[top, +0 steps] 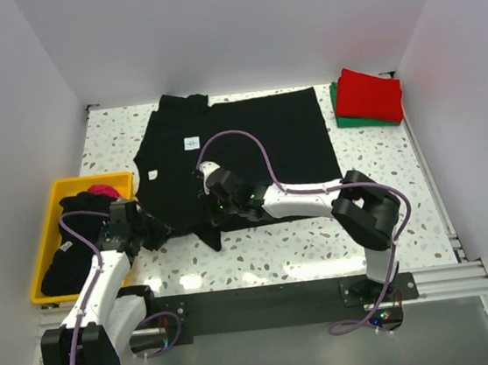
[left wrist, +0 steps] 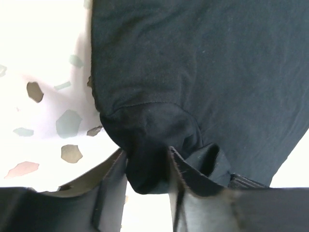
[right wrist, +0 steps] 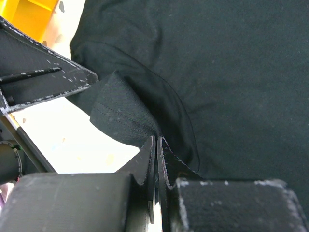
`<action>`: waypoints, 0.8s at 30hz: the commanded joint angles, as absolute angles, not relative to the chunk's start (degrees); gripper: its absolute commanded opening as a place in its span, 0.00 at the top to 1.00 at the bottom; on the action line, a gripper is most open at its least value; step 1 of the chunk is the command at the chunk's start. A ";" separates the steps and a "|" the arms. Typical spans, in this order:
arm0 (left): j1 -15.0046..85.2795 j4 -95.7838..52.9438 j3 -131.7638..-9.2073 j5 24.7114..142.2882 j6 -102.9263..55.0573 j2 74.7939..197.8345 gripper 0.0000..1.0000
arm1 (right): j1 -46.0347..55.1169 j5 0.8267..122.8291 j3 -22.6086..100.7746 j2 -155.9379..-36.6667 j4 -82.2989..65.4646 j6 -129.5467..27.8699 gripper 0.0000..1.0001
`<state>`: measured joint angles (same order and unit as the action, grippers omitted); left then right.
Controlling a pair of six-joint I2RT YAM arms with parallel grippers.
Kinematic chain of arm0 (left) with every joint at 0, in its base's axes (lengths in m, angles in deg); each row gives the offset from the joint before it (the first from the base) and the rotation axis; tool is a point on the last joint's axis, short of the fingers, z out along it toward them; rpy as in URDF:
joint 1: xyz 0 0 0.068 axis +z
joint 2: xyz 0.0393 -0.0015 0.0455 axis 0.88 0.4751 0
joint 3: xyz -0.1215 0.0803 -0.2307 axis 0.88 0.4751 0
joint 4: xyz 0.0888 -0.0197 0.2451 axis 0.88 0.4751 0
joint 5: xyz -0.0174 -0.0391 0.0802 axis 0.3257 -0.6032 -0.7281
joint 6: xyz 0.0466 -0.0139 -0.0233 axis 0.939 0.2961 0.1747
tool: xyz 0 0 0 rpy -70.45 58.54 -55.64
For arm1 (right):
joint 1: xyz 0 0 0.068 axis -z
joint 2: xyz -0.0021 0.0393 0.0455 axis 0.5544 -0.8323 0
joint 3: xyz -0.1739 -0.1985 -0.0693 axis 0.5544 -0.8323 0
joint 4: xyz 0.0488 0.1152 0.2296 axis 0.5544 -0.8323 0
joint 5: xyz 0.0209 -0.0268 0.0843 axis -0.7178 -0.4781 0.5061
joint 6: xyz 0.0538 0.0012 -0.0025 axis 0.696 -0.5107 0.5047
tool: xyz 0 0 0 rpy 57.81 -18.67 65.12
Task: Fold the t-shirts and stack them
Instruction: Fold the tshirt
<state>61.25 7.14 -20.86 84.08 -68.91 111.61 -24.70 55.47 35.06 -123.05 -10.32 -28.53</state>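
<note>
A black t-shirt [top: 248, 138] with a small white neck label lies spread out on the speckled table. My left gripper [top: 152, 231] is at its near-left corner. In the left wrist view a bunched lump of the black t-shirt [left wrist: 203, 63] fills the gap of the left gripper [left wrist: 147, 166] and touches both fingers. My right gripper [top: 208, 195] sits on the shirt's near edge. In the right wrist view the right gripper [right wrist: 157, 140] has its jaws pressed together on a raised fold of the black t-shirt [right wrist: 231, 72]. A folded red t-shirt [top: 370, 93] rests on a folded green t-shirt [top: 340, 108] at the back right.
A yellow bin [top: 45, 231] stands at the left edge, holding a pink t-shirt [top: 102, 191] and another black garment [top: 71, 255]. White walls close in the table on three sides. The two grippers work close together near the front left.
</note>
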 commanded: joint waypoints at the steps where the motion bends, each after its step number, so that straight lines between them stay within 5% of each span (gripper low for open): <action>1: 61.55 3.10 -21.25 84.99 -68.69 112.58 0.67 | -24.34 56.47 34.11 -119.46 -8.08 -28.03 1.00; 9: 61.64 1.87 -21.87 83.41 -67.20 114.26 0.99 | -24.43 59.90 28.84 -115.51 -5.89 -27.51 1.00; 16: 61.64 0.64 -22.66 82.80 -65.44 116.19 1.00 | -24.51 60.69 29.27 -115.59 -7.55 -27.33 1.00; 21: 61.64 0.63 -23.80 82.36 -63.95 116.89 1.00 | -23.64 53.15 29.54 -112.36 -16.68 -26.46 0.57; 24: 61.55 0.29 -24.24 82.36 -63.16 117.33 1.00 | -19.34 49.36 28.23 -107.97 -25.64 -22.16 0.54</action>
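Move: The left hand straddles the t-shirt's bunched sleeve, its pinch spot about 1 cm ahead and 1 cm below; the small white tag lies some 18 cm ahead, and the yellow bin's middle about 21 cm left and 2 ahead. The shut right hand still holds the sleeve, whose loose corner lies roughly 5 cm back; the square chest label is about 23 cm ahead and 4 left. Left fingers close on the sleeve; right hand pulls back about 3 cm, opens, releasing it, and moves right. ##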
